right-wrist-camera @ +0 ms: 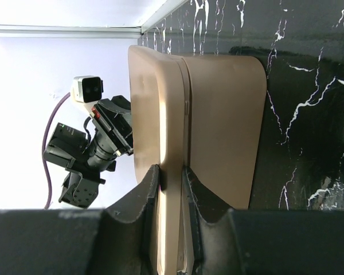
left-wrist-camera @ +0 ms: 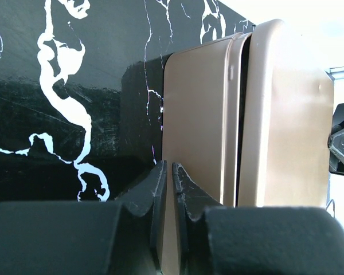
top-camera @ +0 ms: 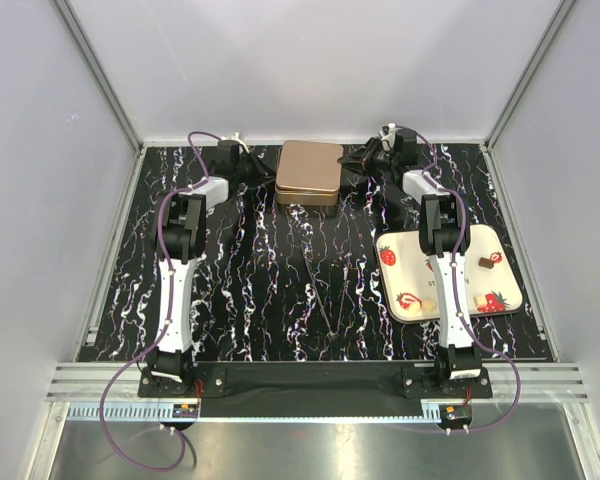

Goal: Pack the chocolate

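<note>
A dark brown chocolate (top-camera: 487,262) and a pale one (top-camera: 429,305) lie on the white tray (top-camera: 405,280) printed with strawberries, at the right. At the back middle stands a gold tin (top-camera: 309,172). My left gripper (top-camera: 265,178) (left-wrist-camera: 169,165) is at its left side. The jaws are a sliver apart, tips at the tin's base wall (left-wrist-camera: 200,114), and nothing shows held. My right gripper (top-camera: 354,163) (right-wrist-camera: 171,167) is shut on the rim of the tin's lid (right-wrist-camera: 155,103). A dark slit shows between the lid (left-wrist-camera: 286,114) and the base.
The black marbled table (top-camera: 250,290) is walled by white panels at the back and both sides. A thin pair of tongs (top-camera: 320,285) lies in the middle of the table. The right arm (top-camera: 445,260) stretches over the tray.
</note>
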`<state>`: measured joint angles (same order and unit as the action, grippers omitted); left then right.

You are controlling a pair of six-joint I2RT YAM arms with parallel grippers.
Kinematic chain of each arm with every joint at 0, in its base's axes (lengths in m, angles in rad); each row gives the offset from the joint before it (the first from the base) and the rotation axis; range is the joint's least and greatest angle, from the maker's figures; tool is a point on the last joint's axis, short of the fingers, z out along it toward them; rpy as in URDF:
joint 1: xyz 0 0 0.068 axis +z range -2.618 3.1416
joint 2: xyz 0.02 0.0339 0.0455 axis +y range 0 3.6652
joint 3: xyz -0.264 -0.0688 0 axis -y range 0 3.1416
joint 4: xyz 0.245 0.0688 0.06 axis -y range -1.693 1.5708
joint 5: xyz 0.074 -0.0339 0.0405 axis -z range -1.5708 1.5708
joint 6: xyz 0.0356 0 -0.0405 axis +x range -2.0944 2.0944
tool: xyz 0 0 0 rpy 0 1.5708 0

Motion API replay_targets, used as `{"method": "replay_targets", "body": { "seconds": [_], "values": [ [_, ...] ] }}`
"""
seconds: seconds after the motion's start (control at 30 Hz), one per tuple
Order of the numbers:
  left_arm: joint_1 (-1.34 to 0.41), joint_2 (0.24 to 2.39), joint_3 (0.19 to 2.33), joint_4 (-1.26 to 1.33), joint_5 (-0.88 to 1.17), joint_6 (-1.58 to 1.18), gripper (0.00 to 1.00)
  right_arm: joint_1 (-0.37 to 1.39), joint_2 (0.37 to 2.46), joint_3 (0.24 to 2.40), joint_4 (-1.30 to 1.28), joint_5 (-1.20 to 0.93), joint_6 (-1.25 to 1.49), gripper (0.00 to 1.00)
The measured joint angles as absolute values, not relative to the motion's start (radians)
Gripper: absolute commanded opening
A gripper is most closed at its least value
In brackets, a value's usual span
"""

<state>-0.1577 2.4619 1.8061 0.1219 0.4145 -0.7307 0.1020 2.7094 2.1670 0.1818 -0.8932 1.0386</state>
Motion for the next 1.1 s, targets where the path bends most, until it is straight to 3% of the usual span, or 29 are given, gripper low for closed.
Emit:
{"method": "replay_targets", "body": {
  "seconds": [0.7, 1.1],
  "values": [
    [-0.158, 2.462, 1.806, 0.12, 0.413, -0.721, 0.16, 0.105, 2.751, 2.287, 0.055, -0.911, 0.94, 0.24],
    [-0.158, 2.462, 1.806, 0.112, 0.414, -0.704, 0.17, 0.105, 2.749, 2.284, 0.102, -0.937, 0.932, 0.5]
  ]
}}
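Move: The right gripper still pinches the right rim of the chocolate box's lid; the lid's middle lies about 6 cm to its left and 2 cm back, nearly at its height. The box is right under the lid, its middle some 4 cm lower. The strawberry tray lies roughly 19 cm to the right and 29 cm back. From the left gripper, low at the box's left wall, the lid's middle is about 6 cm right, level fore and aft, and 4 cm higher. Raise the right gripper about 1 cm while it keeps its pinch on the lid's right rim, then lower it by the same amount towards the box and spread the fingers to let go, easing up half a centimetre with the fingers tipping up some 5 degrees. Keep the left gripper still, nearly shut, close by the box's left wall. ##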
